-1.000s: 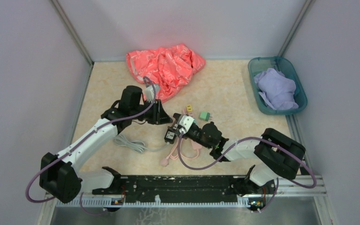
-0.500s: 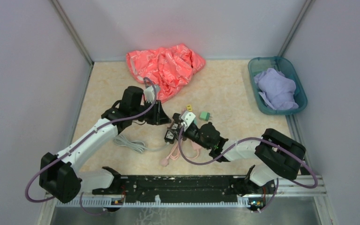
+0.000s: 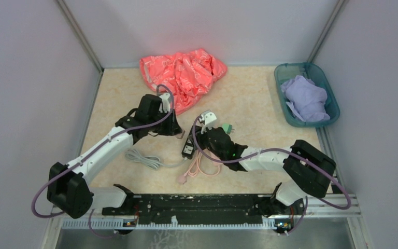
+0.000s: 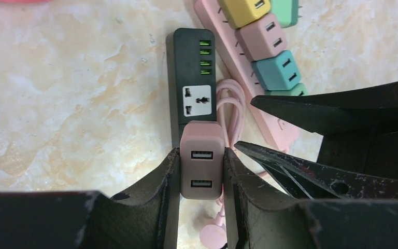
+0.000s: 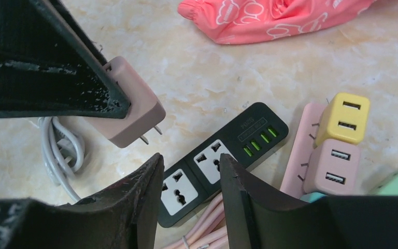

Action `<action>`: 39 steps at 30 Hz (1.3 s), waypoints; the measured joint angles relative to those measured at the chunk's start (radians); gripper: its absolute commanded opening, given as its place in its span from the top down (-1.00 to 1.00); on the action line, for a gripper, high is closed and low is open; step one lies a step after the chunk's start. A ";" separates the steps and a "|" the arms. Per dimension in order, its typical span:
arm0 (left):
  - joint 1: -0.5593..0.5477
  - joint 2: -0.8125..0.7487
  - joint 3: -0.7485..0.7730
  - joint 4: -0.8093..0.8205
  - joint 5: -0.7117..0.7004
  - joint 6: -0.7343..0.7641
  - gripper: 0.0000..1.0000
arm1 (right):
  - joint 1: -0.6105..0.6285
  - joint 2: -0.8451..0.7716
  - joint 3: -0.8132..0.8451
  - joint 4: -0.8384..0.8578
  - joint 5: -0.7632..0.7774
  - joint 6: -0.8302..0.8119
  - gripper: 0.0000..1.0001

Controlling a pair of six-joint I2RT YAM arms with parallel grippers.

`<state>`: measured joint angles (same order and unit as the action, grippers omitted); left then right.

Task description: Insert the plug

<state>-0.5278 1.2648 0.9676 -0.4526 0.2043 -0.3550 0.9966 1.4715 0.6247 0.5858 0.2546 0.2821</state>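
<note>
My left gripper (image 4: 201, 174) is shut on a pink two-port USB plug (image 4: 201, 161), both fingers pressed to its sides. The plug (image 5: 129, 111) hangs tilted above the table, its prongs bare and pointing at the black power strip (image 5: 238, 137). That strip (image 4: 193, 78) has two white sockets and green USB ports, and lies flat under both grippers (image 3: 188, 149). My right gripper (image 5: 190, 158) is open, one finger on each side of a white socket, nothing between them. Seen from above, the left gripper (image 3: 179, 129) and the right gripper (image 3: 202, 137) nearly meet.
A pink power strip (image 5: 298, 155) beside the black one carries yellow (image 5: 344, 118), pink (image 5: 334, 166) and teal chargers. Pink cable (image 3: 199, 166) and grey cable (image 3: 142, 158) coil nearby. A red bag (image 3: 181, 75) lies at the back, a teal basket (image 3: 306, 96) at right.
My right arm has come down a little, ending over the black strip. The left gripper shifted slightly and still holds the pink plug.
</note>
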 measured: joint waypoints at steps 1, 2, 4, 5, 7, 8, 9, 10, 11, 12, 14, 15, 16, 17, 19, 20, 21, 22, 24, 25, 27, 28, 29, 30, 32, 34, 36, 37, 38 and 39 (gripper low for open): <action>-0.001 0.006 0.001 0.000 -0.010 0.000 1.00 | 0.000 0.006 0.014 -0.025 0.015 0.018 0.18; -0.003 0.011 0.001 0.000 -0.020 0.000 1.00 | 0.000 0.012 0.022 -0.042 0.026 0.030 0.20; -0.008 0.019 0.001 0.000 -0.037 -0.002 1.00 | -0.002 0.025 0.039 -0.082 0.044 0.060 0.29; -0.011 0.023 0.001 0.000 -0.045 -0.004 1.00 | -0.005 0.033 0.046 -0.097 0.049 0.071 0.32; -0.016 0.031 0.001 0.002 -0.058 -0.009 1.00 | -0.006 0.060 0.071 -0.142 0.059 0.098 0.36; -0.019 0.035 0.001 0.003 -0.063 -0.011 1.00 | -0.007 0.073 0.083 -0.164 0.062 0.113 0.38; -0.022 0.040 0.001 0.004 -0.066 -0.012 1.00 | -0.010 0.084 0.092 -0.180 0.064 0.125 0.39; -0.026 0.045 0.001 0.005 -0.072 -0.014 1.00 | -0.011 0.092 0.099 -0.195 0.066 0.139 0.40; -0.028 0.050 0.001 0.005 -0.076 -0.015 1.00 | -0.014 0.100 0.105 -0.204 0.066 0.153 0.41; -0.032 0.057 0.001 0.006 -0.083 -0.018 1.00 | -0.018 0.110 0.111 -0.215 0.066 0.169 0.42; -0.037 0.066 0.001 0.011 -0.089 -0.020 1.00 | -0.027 0.127 0.117 -0.232 0.066 0.195 0.43; -0.039 0.070 0.001 0.013 -0.090 -0.021 1.00 | -0.031 0.133 0.118 -0.242 0.066 0.206 0.43; -0.040 0.075 0.001 0.017 -0.093 -0.025 1.00 | -0.033 0.137 0.118 -0.251 0.067 0.216 0.43; -0.042 0.079 0.001 0.021 -0.095 -0.027 1.00 | -0.037 0.142 0.118 -0.262 0.066 0.228 0.44; -0.046 0.087 0.001 0.030 -0.098 -0.034 1.00 | -0.042 0.150 0.125 -0.287 0.067 0.248 0.44; -0.048 0.091 0.000 0.034 -0.100 -0.037 1.00 | -0.043 0.154 0.130 -0.294 0.067 0.257 0.45; -0.050 0.093 0.000 0.037 -0.101 -0.038 1.00 | -0.045 0.159 0.135 -0.298 0.067 0.270 0.45; -0.051 0.097 0.000 0.041 -0.102 -0.039 1.00 | -0.047 0.163 0.138 -0.299 0.066 0.279 0.45; -0.055 0.106 0.000 0.048 -0.105 -0.042 1.00 | -0.050 0.168 0.144 -0.303 0.065 0.296 0.46; -0.057 0.113 0.000 0.052 -0.105 -0.044 1.00 | -0.051 0.172 0.145 -0.302 0.065 0.301 0.46; -0.060 0.125 0.000 0.057 -0.108 -0.046 1.00 | -0.051 0.193 0.156 -0.304 0.063 0.315 0.47; -0.062 0.131 0.000 0.059 -0.109 -0.046 1.00 | -0.051 0.206 0.163 -0.307 0.062 0.320 0.48; -0.062 0.135 0.000 0.060 -0.109 -0.047 1.00 | -0.051 0.217 0.169 -0.311 0.063 0.325 0.48; -0.064 0.140 0.000 0.062 -0.112 -0.048 1.00 | -0.051 0.224 0.175 -0.312 0.063 0.332 0.49; -0.066 0.146 0.000 0.065 -0.116 -0.050 1.00 | -0.051 0.230 0.190 -0.330 0.063 0.340 0.51; -0.067 0.151 0.000 0.069 -0.118 -0.053 1.00 | -0.051 0.242 0.208 -0.341 0.062 0.350 0.57; -0.068 0.154 0.000 0.073 -0.122 -0.053 1.00 | -0.051 0.248 0.215 -0.342 0.060 0.356 0.61; -0.070 0.157 0.000 0.074 -0.125 -0.054 1.00 | -0.051 0.249 0.215 -0.339 0.058 0.361 0.61; -0.071 0.159 0.000 0.075 -0.128 -0.054 1.00 | -0.051 0.250 0.216 -0.338 0.058 0.366 0.62; -0.072 0.161 0.000 0.076 -0.132 -0.056 1.00 | -0.051 0.250 0.216 -0.336 0.056 0.369 0.62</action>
<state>-0.5995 1.4261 0.9680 -0.3763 0.0719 -0.4107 0.9459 1.7218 0.8402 0.2493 0.3111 0.6510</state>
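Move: The black strip's far socket is about 3 cm to the right of the left hand, 1 cm ahead and some 11 cm below its held pink plug. From the right hand it lies roughly 3 cm ahead, 2 cm left and 9 cm down. The yellow plug on the pink strip sits about 7 cm farther out and 7 cm to the right of that socket, and the loose green plug about 3 cm farther out and 14 cm to its right. The black strip gets a hand at its right edge: the right hand drops about 8 cm and reaches 2 cm forward, tipping its fingers some 25 degrees downward with a clockwise turn and narrowing them from about half open until the tips come close beside the far socket. Meanwhile the left hand keeps its pinch on the pink plug and lowers it about 4.5 cm, easing forward and right towards the sockets. ##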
